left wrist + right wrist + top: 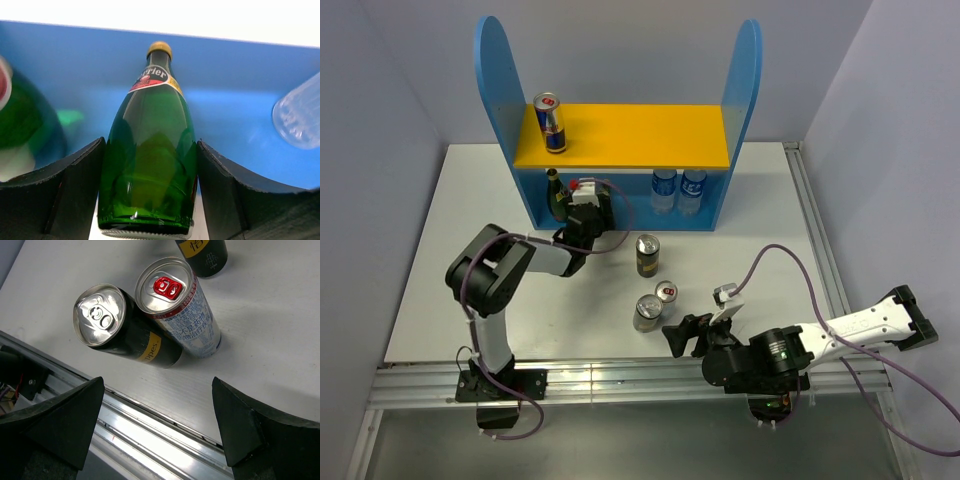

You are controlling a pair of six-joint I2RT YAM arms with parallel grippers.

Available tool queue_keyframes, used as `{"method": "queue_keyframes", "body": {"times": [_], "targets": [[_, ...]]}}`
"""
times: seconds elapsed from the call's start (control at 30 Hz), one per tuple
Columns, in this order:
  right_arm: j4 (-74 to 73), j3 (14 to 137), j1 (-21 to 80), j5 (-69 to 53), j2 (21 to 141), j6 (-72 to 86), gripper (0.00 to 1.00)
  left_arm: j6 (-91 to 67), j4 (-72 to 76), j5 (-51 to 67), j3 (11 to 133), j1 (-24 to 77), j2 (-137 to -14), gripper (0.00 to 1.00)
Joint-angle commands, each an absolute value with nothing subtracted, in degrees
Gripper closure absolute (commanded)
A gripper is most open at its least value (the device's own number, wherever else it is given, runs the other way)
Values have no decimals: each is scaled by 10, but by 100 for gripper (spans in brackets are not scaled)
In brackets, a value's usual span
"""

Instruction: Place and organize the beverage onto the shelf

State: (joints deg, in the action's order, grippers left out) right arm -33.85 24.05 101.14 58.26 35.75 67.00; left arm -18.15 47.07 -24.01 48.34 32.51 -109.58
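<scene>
The shelf [620, 135] stands at the back of the table, with a blue-silver can [549, 122] on its yellow upper board. On the blue lower level my left gripper [588, 203] is shut on an upright green bottle [150, 150]; both fingers [75, 185] press its sides. A second green bottle [556, 195] stands just to its left, blurred in the left wrist view [20, 125]. Two dark cans [647, 254] [647, 312] and a silver can [667, 292] stand on the table. My right gripper [685, 335] hangs open and empty over the front rail, near the cans [125, 330] [180, 310].
Two clear plastic bottles [663, 190] [693, 190] stand on the right half of the shelf's lower level; one shows at the right of the left wrist view [297, 117]. A metal rail [620, 375] runs along the table's front edge.
</scene>
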Motion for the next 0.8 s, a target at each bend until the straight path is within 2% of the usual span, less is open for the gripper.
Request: {"method": "queue_keyframes", "body": {"times": [0.0,0.17,0.37,0.53,0.77], "targets": [[-332,245,1017,610,361,677,5,-208,426,-268,509,344,-1015,100],[-336,247,1017,613,364,681,5,-260,254,-315,474,403,-916,100],[-338,248,1016,613,365,683,5,-373,57,-310,414,465,-790,100],[-344,247,1018,615,359,687,5,-446,-27,-333,350,523,-709,100],[-345,247,1018,615,359,688,5,-509,-100,-329,305,581,-657,100]]}}
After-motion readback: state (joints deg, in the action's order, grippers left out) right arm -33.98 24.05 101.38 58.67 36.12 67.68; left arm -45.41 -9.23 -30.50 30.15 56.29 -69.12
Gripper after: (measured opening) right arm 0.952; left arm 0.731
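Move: Inside the shelf's lower compartment, the left hand holds the second green bottle; the clear table it is taken back to lies about 24 cm straight back and 8 cm below. The first green bottle stands level with the hand, about 8 cm to its left. A black can stands 15 cm back and 15 cm right, another some 30 cm back and 15 cm right. From the idle right hand that clear table is about 12 cm ahead, 25 cm left, 12 cm below. Drawing straight back out of the compartment, away from the first green bottle, the left hand carries the second bottle about 24 cm over the open table to the left of the cans. It rises slightly at first, then sinks to finish a little lower than it began, while the wrist tips the fingers down by more than 25 degrees. The fingers keep their hold on the bottle's body. ##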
